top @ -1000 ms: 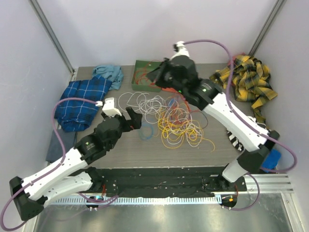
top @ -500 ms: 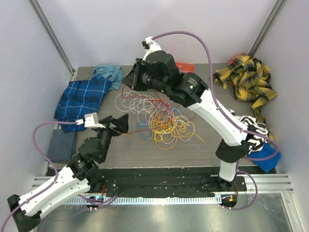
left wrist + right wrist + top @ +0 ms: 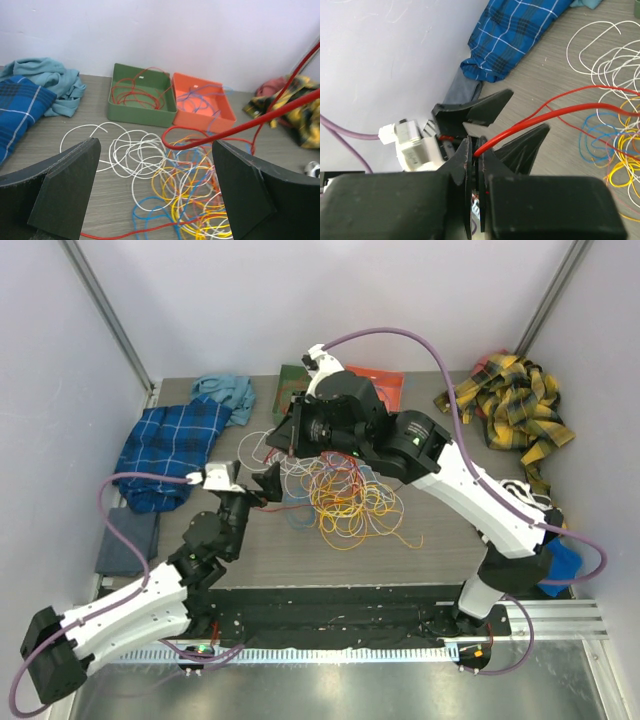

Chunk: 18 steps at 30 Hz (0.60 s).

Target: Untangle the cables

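The cables [image 3: 345, 495] lie in a tangled pile of white, yellow, orange, blue and red loops at mid-table, seen again as the cables [image 3: 175, 175] in the left wrist view. My right gripper [image 3: 476, 145] is shut on the end of a red cable [image 3: 560, 110], which hangs in a slack loop above the table. From overhead, the right gripper [image 3: 285, 438] hovers over the pile's left edge. Just below it, my left gripper [image 3: 272, 483] is open, fingers wide. The red cable [image 3: 240, 127] crosses the upper part of the left gripper [image 3: 155, 195] gap, touching neither finger.
A green box [image 3: 140, 95] holding red cable and an orange box [image 3: 202, 100] holding blue cable stand at the back. A blue plaid cloth [image 3: 170, 445] and a teal cloth [image 3: 225, 390] lie at the left. At the right lies a yellow plaid cloth [image 3: 515, 400].
The right arm swung left from the boxes, then came toward the left gripper, trailing the red cable. The left gripper rose and turned toward it. The pile shifted slightly left.
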Available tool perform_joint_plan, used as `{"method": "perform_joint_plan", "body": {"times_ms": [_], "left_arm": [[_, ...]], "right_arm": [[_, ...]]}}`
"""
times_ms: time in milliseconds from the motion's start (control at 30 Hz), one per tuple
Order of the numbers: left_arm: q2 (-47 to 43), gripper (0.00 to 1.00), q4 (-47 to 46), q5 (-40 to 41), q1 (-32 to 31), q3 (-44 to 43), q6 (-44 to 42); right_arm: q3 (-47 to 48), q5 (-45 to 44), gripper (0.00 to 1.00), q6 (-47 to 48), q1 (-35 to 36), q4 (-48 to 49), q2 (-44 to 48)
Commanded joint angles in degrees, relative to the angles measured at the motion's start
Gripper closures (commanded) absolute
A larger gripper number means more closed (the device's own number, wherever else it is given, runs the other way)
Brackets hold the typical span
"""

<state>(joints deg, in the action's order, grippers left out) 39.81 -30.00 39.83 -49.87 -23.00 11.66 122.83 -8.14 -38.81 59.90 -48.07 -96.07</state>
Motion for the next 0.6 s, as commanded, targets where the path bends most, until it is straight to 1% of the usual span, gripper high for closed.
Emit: {"method": "perform_joint_plan", "body": {"times_ms": [0, 67, 100, 133, 167, 233, 267, 367, 400, 433, 467, 533, 567], "left_arm": [[6.8, 0.0, -11.4, 0.7, 0.0, -2.7, -8.0], [10.2, 0.0, -11.8, 0.9, 1.0, -4.7, -8.1], [11.2, 0.03, -11.7, 0.5, 2.2, -5.5, -8.0], [13.0, 0.08, -10.4, 0.5, 2.8, -6.5, -7.6], [13.6, 0.22, -9.6, 0.2, 3.5, -8.1, -7.4], [14.3, 0.34, -8.9, -2.4, 6.0, -9.3, -6.0], [14.6, 0.46, -8.9, -2.9, 6.7, -9.8, -5.6], [14.9, 0.54, -7.8, -5.8, 9.4, -12.5, -4.3], [14.8, 0.59, -7.3, -6.9, 10.3, -13.9, -4.3], [14.9, 0.67, -7.0, -8.4, 10.7, -14.6, -4.3], [14.9, 0.98, -6.3, -8.5, 10.9, -15.4, -4.3], [14.7, 1.0, -4.8, -8.2, 11.0, -18.8, -4.4], [14.2, 1.0, -4.2, -8.4, 11.2, -20.0, -5.0]], "right_arm": [[-2.0, 0.8, 0.99, 0.0, 0.0, 3.4, 5.2], [-3.1, 1.0, 0.99, -0.1, 0.0, 3.9, 6.4], [-3.5, 0.9, 0.99, -0.1, 0.0, 4.0, 6.9], [-4.3, 1.0, 0.99, -0.1, 0.1, 4.1, 7.3], [-4.7, 0.9, 0.99, -0.2, 0.0, 4.5, 8.2], [-6.0, 1.1, 0.99, -0.3, 0.1, 4.7, 9.1], [-6.5, 1.2, 0.99, -0.3, 0.0, 4.8, 9.5], [-9.2, 1.2, 0.99, -0.7, 0.1, 5.8, 11.3], [-10.4, 1.2, 0.99, -0.9, 0.0, 6.1, 12.2], [-11.1, 1.3, 0.99, -1.0, 0.0, 6.2, 12.7], [-11.7, 1.1, 0.99, -1.0, 0.0, 6.8, 13.2], [-13.6, 0.9, 0.99, -0.7, 0.0, 7.1, 14.8], [-14.5, 0.8, 0.91, -0.7, 0.0, 7.8, 15.6]]}}
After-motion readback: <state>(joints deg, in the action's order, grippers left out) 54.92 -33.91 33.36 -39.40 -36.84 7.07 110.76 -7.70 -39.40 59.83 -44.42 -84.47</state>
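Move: The hanging red cable loop ends about 6 cm ahead of the open left fingers, 1 cm to their right and roughly 2 cm higher. From the right hand, which already pinches that cable, the loop's end is some 9 cm ahead, 8 cm left and 12 cm below. On the table, about 26 cm below the left hand, the white cables lie 15 cm ahead and 2 cm right, the yellow cables 6 cm ahead and 18 cm right. The red cable's hanging loop is caught between the left fingers: that hand reaches about 6 cm forward, dipping a couple of centimetres before rising to finish some 5 cm higher, and shuts from wide open to pinch the strand. The right hand, keeping its own pinch on the red cable, draws away some 4 cm right and about 2 cm back. ##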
